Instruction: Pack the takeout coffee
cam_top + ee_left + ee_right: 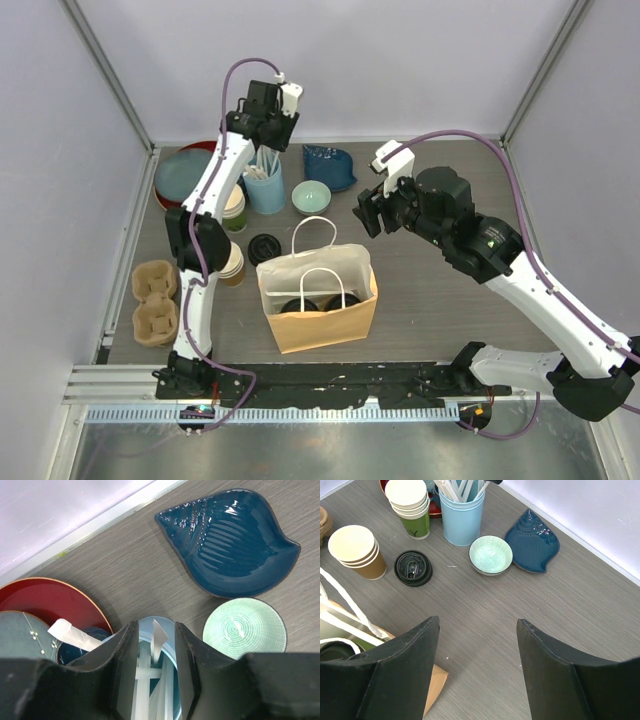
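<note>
The takeout coffee shows as two black lids (pixel 303 305) (pixel 343 300) side by side inside the open brown paper bag (pixel 320 325); the cup walls are hidden. My left gripper (pixel 268 140) (pixel 152 630) hovers at the back over a light blue tin (pixel 265 190) of white wrapped straws. Its jaws are open astride the tin's mouth, and one straw tip (pixel 159 636) stands loose between them. My right gripper (pixel 370 212) (pixel 477 622) hangs open over bare table right of the bag, holding nothing.
Lidless cup stacks, green (pixel 233 210) and brown (pixel 231 262), stand left of the bag, with a loose stack of black lids (pixel 265 247) and a cardboard cup carrier (pixel 155 300). A mint bowl (pixel 311 196), a blue shell dish (pixel 329 165) and stacked plates (pixel 185 175) line the back.
</note>
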Robot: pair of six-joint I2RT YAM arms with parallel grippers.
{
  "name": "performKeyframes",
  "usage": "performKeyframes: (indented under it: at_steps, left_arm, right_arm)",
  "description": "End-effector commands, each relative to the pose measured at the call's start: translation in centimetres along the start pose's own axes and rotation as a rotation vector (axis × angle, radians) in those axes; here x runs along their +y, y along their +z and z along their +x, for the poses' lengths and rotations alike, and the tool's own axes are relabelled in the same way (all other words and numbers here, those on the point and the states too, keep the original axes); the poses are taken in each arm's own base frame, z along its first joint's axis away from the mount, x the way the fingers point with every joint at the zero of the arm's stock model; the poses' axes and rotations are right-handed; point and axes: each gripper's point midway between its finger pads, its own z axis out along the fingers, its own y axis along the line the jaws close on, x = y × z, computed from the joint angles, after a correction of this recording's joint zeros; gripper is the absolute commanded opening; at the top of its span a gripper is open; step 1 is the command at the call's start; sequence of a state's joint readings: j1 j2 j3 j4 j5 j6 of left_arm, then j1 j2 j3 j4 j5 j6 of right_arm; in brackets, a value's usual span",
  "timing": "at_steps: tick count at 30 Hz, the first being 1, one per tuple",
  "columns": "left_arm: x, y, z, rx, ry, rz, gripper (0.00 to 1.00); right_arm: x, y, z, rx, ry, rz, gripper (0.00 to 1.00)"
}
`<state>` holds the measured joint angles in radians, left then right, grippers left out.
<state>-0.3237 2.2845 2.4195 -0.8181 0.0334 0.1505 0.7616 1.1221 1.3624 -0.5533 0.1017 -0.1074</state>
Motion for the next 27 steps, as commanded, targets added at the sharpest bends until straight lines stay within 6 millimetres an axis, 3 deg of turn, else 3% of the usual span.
performKeyframes:
  at_steps: [1, 5, 9, 12, 15, 16, 19, 27]
  left_arm:
    - [0.9, -0.1, -3.4, -0.117, 0.025, -0.047, 0.36]
    - [0.8, -0.3, -3.4, -0.119, 0.018, -0.041, 0.19]
    - [0.4, -1.7, -3.8, -0.129, 0.016, -0.029, 0.0]
    - [0.3, -2.8, -4.2, -0.138, 0.004, -0.023, 0.0]
    - [0.0, -5.8, -5.8, -0.183, 0.004, -0.004, 0.0]
    - [0.0, -7.8, -6.9, -0.216, 0.006, -0.004, 0.0]
    - [-0.2, -11.4, -8.5, -0.276, 0.015, 0.007, 0.0]
    - [-1.7, -20.5, -11.5, -0.417, 0.023, 0.081, 0.0]
  right_arm:
    - [-0.1, -0.4, -1.5, -0.056, 0.007, -0.008, 0.68]
    - [-0.2, -0.6, -1.3, -0.054, 0.009, -0.005, 0.68]
    - [-0.2, -0.9, -1.3, -0.06, 0.009, -0.006, 0.68]
    - [-0.1, -1.0, -1.4, -0.063, 0.011, -0.007, 0.68]
    - [-0.1, -1.1, -1.3, -0.062, 0.014, -0.009, 0.68]
    - [-0.1, -1.2, -1.3, -0.064, 0.016, -0.01, 0.68]
    - [0.0, -1.5, -1.7, -0.076, 0.02, -0.016, 0.68]
    - [0.5, -1.6, -1.8, -0.083, 0.028, -0.042, 0.68]
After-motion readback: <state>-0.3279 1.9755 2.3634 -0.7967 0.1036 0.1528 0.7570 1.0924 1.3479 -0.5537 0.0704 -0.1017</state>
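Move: The left hand hangs over the light-blue cup with its part-open fingers around the top of a white straw, whose middle is about 8 cm below, 2 cm back and 1 cm left. The cup is some 4 cm back, 2 cm left and 14 cm down; the green bowl is about 7 cm back and 8 cm right, the blue shell dish 1 cm ahead and 12 cm right. From the right hand the straw is roughly 24 cm ahead, 23 cm left and 22 cm lower. Creeping forward under a centimetre, the left hand shuts its fingers from about 0.4 open onto the top of the white straw. After a brief hold there it climbs, ever faster, about 15 cm up out of the blue cup while drawing back some 6 cm, the fingertips tilting up about 15 degrees and the fingers staying shut. ##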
